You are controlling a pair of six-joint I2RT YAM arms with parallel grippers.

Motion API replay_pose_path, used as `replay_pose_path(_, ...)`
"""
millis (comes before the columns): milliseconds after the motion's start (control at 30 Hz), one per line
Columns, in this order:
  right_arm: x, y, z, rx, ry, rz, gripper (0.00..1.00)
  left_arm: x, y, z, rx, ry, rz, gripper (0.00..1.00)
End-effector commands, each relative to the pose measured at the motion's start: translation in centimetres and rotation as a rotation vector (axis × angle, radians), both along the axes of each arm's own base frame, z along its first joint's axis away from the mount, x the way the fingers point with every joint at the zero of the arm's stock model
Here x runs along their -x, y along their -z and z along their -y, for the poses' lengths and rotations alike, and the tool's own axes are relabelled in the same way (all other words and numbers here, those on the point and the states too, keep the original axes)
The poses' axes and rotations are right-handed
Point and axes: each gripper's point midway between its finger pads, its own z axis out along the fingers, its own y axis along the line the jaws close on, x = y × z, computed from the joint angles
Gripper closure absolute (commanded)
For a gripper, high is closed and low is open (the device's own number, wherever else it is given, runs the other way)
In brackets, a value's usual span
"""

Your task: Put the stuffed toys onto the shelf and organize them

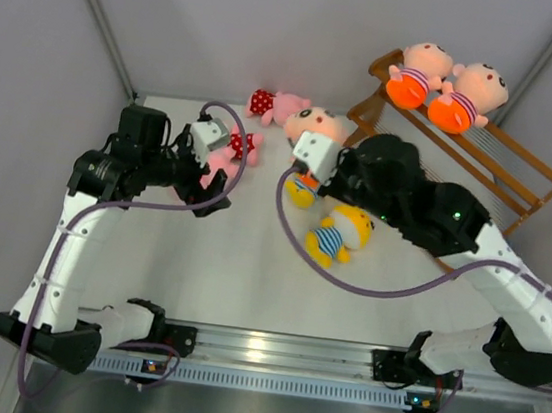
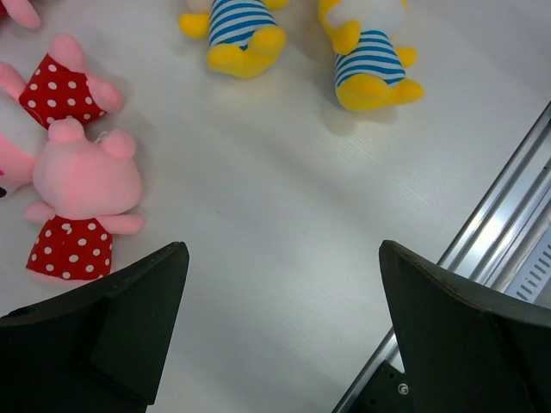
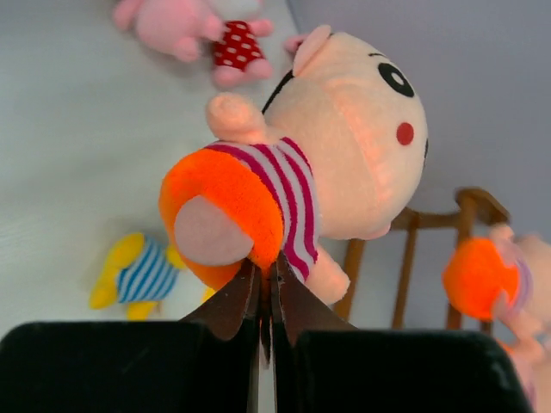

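Note:
My right gripper (image 3: 267, 274) is shut on the orange shorts of a peach-headed doll (image 3: 344, 146) and holds it in the air left of the wooden shelf (image 1: 508, 164); the doll's head shows in the top view (image 1: 316, 124). Two more peach dolls (image 1: 418, 75) (image 1: 471, 97) lie on the shelf's top tier. Two yellow striped dolls (image 1: 338, 232) (image 1: 303, 190) lie on the table below the right arm. Pink polka-dot dolls lie at the back (image 1: 276, 106) and beside my left gripper (image 1: 235, 149). My left gripper (image 2: 284, 258) is open and empty above bare table, in front of the pink dolls (image 2: 82, 185).
An aluminium rail (image 1: 258, 350) runs along the table's near edge and shows in the left wrist view (image 2: 508, 215). Grey walls close the left, back and right sides. Purple cables loop over both arms.

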Motion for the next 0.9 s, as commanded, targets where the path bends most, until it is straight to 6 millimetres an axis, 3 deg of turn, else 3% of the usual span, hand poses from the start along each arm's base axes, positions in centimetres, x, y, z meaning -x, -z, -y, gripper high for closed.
replay_pose_path(0, -2.1, -7.5, 9.7, -0.096, 0.283, 0.167, 1.0, 0.8, -1.4, -0.6, -0.002, -0.028, 0.054, 0.02)
replay_pose_path(167, -2.9, -12.3, 17.8, -0.129, 0.522, 0.301, 1.0, 1.2, -0.1, -0.6, -0.008, -0.018, 0.026, 0.02)
replay_pose_path(267, -3.3, -13.0, 22.1, -0.126, 0.666, 0.317, 1.0, 1.2, 0.3, -0.6, -0.006, -0.017, 0.012, 0.02)
replay_pose_path(300, -3.5, -12.9, 24.1, -0.103, 0.736, 0.324, 1.0, 1.3, 0.3, -0.4, -0.001, -0.01, 0.007, 0.02)
replay_pose_path(400, -4.7, -12.1, 27.4, -0.041, 0.828, 0.332, 1.0, 1.7, 0.7, -0.4, 0.001, -0.006, -0.001, 0.02)
replay_pose_path(700, -9.5, -9.4, 31.0, 0.002, 0.77, 0.283, 1.0, 2.6, 1.0, -0.4, 0.009, 0.013, 0.003, 0.02)
replay_pose_path(800, -10.9, -7.4, 31.6, -0.006, 0.724, 0.235, 1.0, 2.6, 1.0, -0.4, 0.008, 0.012, 0.002, 0.02)
replay_pose_path(867, -11.7, -6.2, 33.0, 0.001, 0.735, 0.235, 1.0, 2.7, 0.9, -0.3, 0.016, 0.011, -0.005, 0.02)
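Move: The right hand already holds the striped doll; its free spot on the shelf top lies about 14 cm ahead and 35 cm right, roughly at hand height. The second doll already up there is some 17 cm ahead and 27 cm right of this hand, and the first doll about 20 cm ahead and 18 cm right, both also near hand height. From the left hand the free spot is some 13 cm ahead, 53 cm right and 8 cm higher. Right hand swings its doll 33 cm right, 10 forward towards the free spot, turning clockwise, rising then sinking. ##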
